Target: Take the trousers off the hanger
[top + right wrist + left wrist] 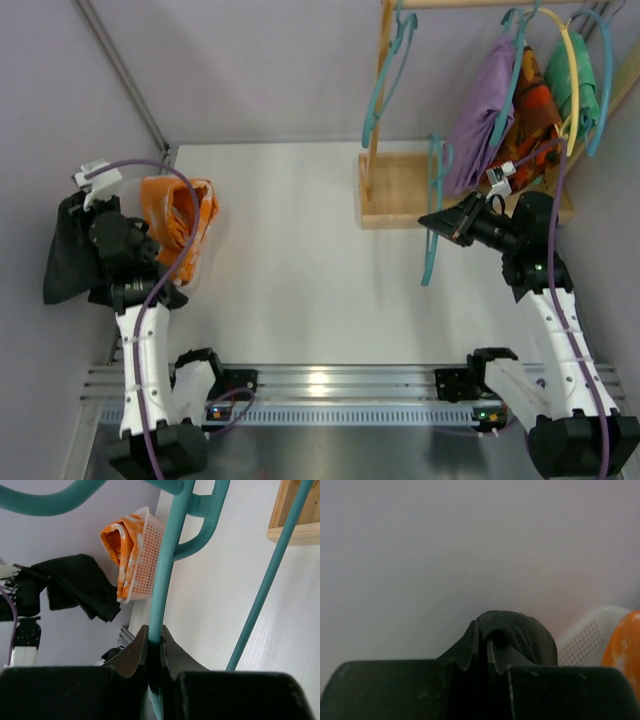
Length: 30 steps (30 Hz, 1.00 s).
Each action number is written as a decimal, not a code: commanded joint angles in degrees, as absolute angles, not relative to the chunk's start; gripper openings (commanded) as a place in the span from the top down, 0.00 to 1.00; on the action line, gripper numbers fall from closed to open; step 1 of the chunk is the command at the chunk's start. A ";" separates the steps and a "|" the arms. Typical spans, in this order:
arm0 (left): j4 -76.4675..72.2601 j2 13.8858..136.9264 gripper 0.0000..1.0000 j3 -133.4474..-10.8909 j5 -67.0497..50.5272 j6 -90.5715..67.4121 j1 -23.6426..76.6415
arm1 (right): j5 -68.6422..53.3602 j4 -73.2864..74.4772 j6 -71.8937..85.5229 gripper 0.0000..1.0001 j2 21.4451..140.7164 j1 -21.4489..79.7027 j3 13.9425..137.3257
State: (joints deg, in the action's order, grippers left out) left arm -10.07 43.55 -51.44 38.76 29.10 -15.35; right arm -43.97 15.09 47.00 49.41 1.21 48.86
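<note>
The black trousers [68, 262] hang at the far left, close to the wall, with my left gripper [80, 215] shut on their top fold. In the left wrist view the black cloth [520, 632] bulges over the fingertips of that gripper [484, 647]. My right gripper [432, 222] is shut on a bare teal hanger [434, 195] in front of the wooden rack. The right wrist view shows the hanger's bar [167, 575] pinched between the jaws of that gripper [155, 641], and the trousers [80, 585] dangling far off to the left.
A white mesh basket [200, 262] holding orange cloth [178, 215] sits just right of the left arm. The wooden rack [395, 190] at the back right carries hangers with purple [480, 110], orange [535, 115] and green [572, 85] garments, plus an empty teal hanger [385, 80].
</note>
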 commanded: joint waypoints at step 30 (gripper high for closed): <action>16.33 76.75 0.36 -63.27 3.61 8.00 -15.29 | -43.24 20.56 39.99 1.00 48.25 0.53 58.97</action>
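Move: The left hand already grips the black trousers, high up and short of the white laundry basket. The basket's middle lies about 14 cm ahead of that hand, nearly in line sideways (some 2 cm right), and roughly 36 cm below. The orange garment in the basket is about 14 cm ahead, 8 cm right and 33 cm down. From the right hand, holding the empty hanger, the basket is about 58 cm left, 10 cm ahead and 24 cm below. Still pinching the black trousers, the left hand swoops down about 24 cm and forward some 18 cm into place over the basket, drifting right late on. Its fingers swing clockwise and tip down towards the basket, then open more than halfway as the descent ends. The right hand keeps its grip on the empty hanger and rises a couple of centimetres. ##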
